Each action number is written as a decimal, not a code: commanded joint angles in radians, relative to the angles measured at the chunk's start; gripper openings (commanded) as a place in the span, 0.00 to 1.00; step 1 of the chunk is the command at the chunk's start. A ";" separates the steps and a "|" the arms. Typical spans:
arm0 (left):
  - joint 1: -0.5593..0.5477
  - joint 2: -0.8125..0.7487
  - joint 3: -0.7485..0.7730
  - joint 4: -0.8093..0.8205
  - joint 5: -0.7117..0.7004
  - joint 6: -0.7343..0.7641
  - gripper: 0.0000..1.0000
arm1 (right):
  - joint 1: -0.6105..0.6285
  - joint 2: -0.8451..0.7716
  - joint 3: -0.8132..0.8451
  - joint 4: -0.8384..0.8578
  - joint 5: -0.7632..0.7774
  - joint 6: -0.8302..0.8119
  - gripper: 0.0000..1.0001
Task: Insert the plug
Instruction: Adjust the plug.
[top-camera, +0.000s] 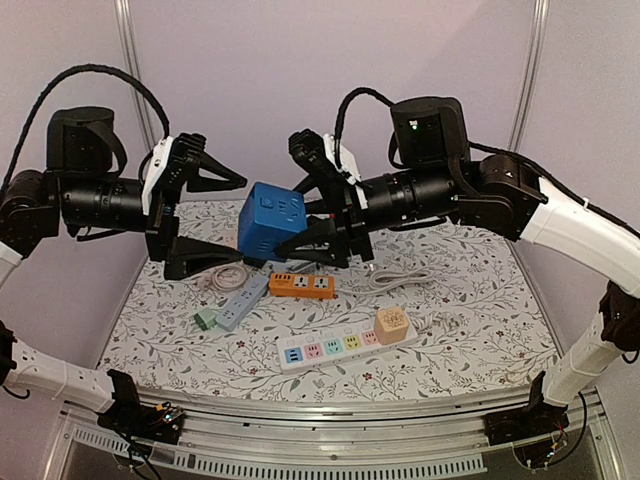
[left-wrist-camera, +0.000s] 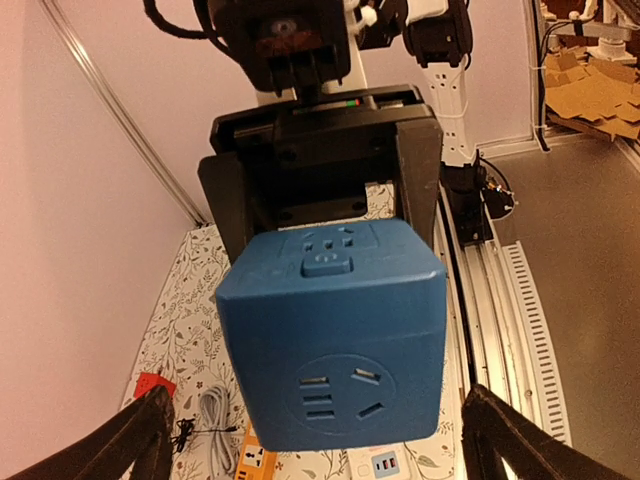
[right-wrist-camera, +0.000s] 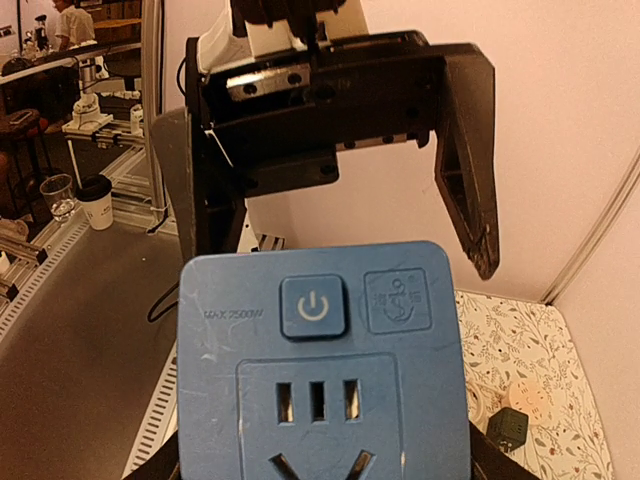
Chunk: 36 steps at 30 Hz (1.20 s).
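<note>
The plug is a blue cube (top-camera: 272, 220) with socket faces, hanging in the air above the back of the table; its prongs are hidden. My right gripper (top-camera: 303, 205) is shut on it from the right, one finger above and one below. In the right wrist view the cube (right-wrist-camera: 320, 360) fills the space between my fingers, power button facing me. My left gripper (top-camera: 218, 220) stands open just left of the cube, not touching it. In the left wrist view its fingertips (left-wrist-camera: 140, 440) flank the cube (left-wrist-camera: 335, 350) with gaps on both sides.
On the flowered table lie an orange power strip (top-camera: 300, 286), a white power strip (top-camera: 335, 348) with a peach cube (top-camera: 390, 325) plugged into it, a pale blue strip (top-camera: 240, 303), a green plug (top-camera: 206, 319) and a white cable (top-camera: 400, 277).
</note>
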 joint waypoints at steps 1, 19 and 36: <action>0.000 0.029 -0.003 0.003 0.012 -0.036 0.98 | -0.004 -0.036 -0.010 0.120 -0.060 0.056 0.00; -0.001 0.079 0.070 -0.013 0.035 -0.091 0.42 | -0.004 -0.019 -0.029 0.138 -0.020 0.057 0.00; -0.012 0.147 0.120 -0.144 -0.113 0.026 0.00 | 0.006 0.057 0.173 -0.230 0.227 -0.071 0.99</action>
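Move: The blue plug is already in the right gripper, its middle about 2 cm left of that hand point and 1 cm below. From the open left gripper it lies about 5 cm to the right, 1 cm ahead and 4 cm lower. The power strip is some 40 cm below the left hand, 8 cm ahead and 15 cm right; the beige plug at that level is 12 cm ahead and 26 cm right. The left fingers close on the blue plug's free sides after the hand eases about 2 cm to the right and slightly down, while the right hand, still gripping, lifts the plug some 2.5 cm to meet them. Once both have it, the right fingers open wide and that hand shifts forward about 2.5 cm, turning roughly 10 degrees clockwise. The left keeps hold and carries the plug about 2 cm forward and down. ##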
